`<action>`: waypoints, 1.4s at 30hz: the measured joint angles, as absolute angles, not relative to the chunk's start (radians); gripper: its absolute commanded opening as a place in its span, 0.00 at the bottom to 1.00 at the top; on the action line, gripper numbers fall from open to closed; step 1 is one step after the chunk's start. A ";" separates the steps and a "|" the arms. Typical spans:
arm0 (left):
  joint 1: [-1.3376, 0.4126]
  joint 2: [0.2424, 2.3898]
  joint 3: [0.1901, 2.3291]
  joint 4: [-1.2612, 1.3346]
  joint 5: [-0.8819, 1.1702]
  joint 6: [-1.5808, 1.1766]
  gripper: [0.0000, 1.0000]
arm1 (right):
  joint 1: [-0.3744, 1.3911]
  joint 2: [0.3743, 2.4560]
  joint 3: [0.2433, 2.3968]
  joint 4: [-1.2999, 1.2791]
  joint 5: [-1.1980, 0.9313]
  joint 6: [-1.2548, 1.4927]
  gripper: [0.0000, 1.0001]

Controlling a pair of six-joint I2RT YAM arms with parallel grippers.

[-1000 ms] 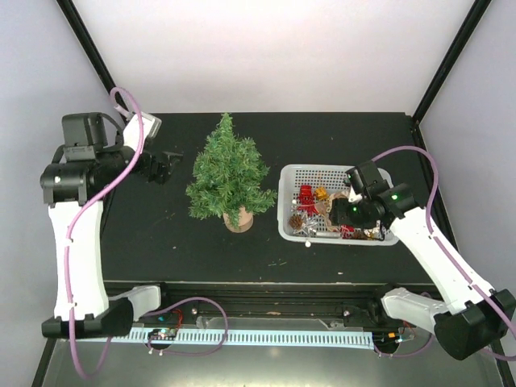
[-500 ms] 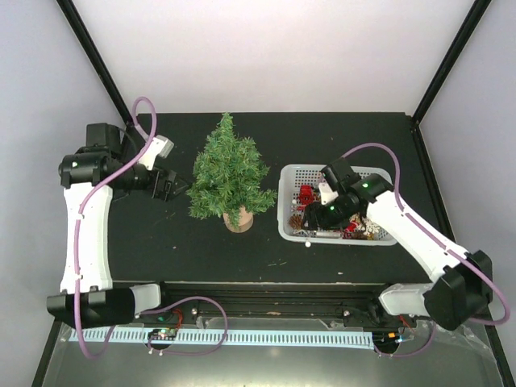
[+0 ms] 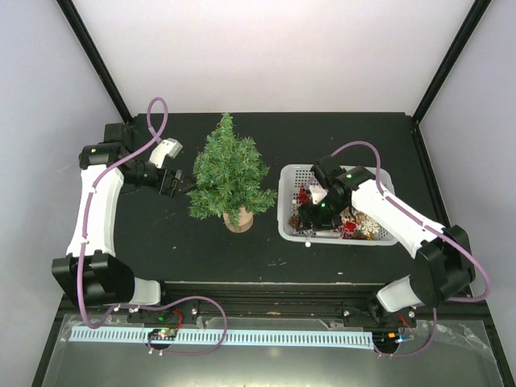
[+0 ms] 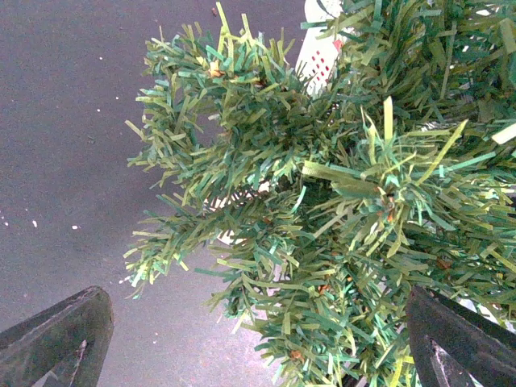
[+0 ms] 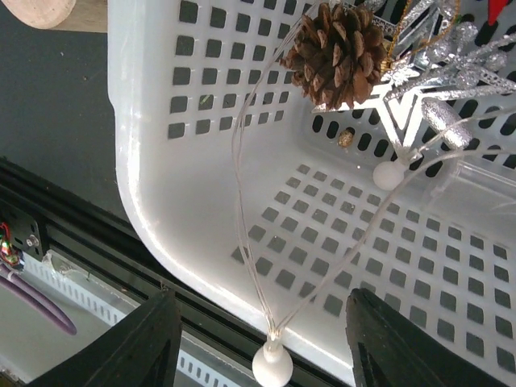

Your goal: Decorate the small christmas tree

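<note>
The small christmas tree stands left of centre on its tan stump, with no ornaments showing on it. My left gripper is open at the tree's left side, and in the left wrist view its green branches reach in between the wide fingers. My right gripper hangs over the near left corner of the white basket. It is open, with a white bulb on a clear wire between its fingers, touching neither.
The basket wall holds a pine cone, a silver glitter star, a second white bulb and red and gold ornaments. The black rail runs along the table's near edge, just in front of the basket corner.
My left arm has swung right, bringing its open gripper up against the tree's left branches. My right gripper has moved left across the basket to its near corner, its jaws narrowing somewhat.
</note>
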State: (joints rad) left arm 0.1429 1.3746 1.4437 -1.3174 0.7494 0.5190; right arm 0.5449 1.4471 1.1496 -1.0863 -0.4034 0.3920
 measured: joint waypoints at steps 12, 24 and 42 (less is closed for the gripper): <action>0.144 1.368 1.409 -1.273 0.743 0.524 0.99 | 0.548 1.517 1.143 -1.078 -0.405 0.359 0.54; 0.145 1.368 1.402 -1.257 0.742 0.525 0.99 | 0.559 1.523 1.114 -1.036 -0.452 0.359 0.37; 0.182 1.368 1.425 -1.242 0.748 0.518 0.99 | 0.574 1.547 1.114 -0.991 -0.451 0.362 0.06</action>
State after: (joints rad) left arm 0.1822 1.3682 1.4246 -1.2415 0.7479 0.5179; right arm 0.5735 1.5475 1.1141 -0.9905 -0.4511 0.3618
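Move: The clear string loop ending in a white bead lies over the basket's near rim, its bead end about 4 cm below the right hand, roughly 1 cm back and 1 cm left. The pine cone lies some 5 cm ahead, 4 cm left and 7 cm below that hand; the silver star is about 4 cm ahead, straight in line, 7 cm down. From the left hand the bead end is about 28 cm right, 10 cm back and 17 cm lower. Downward first, the right hand sinks about 2.5 cm to the string at the basket's near rim, then shifts some 2 cm left while its half-open fingers close almost fully, pinching the clear string just by its white bead. The left hand, still wide open beside the tree, eases about 1.5 cm forward and left. ##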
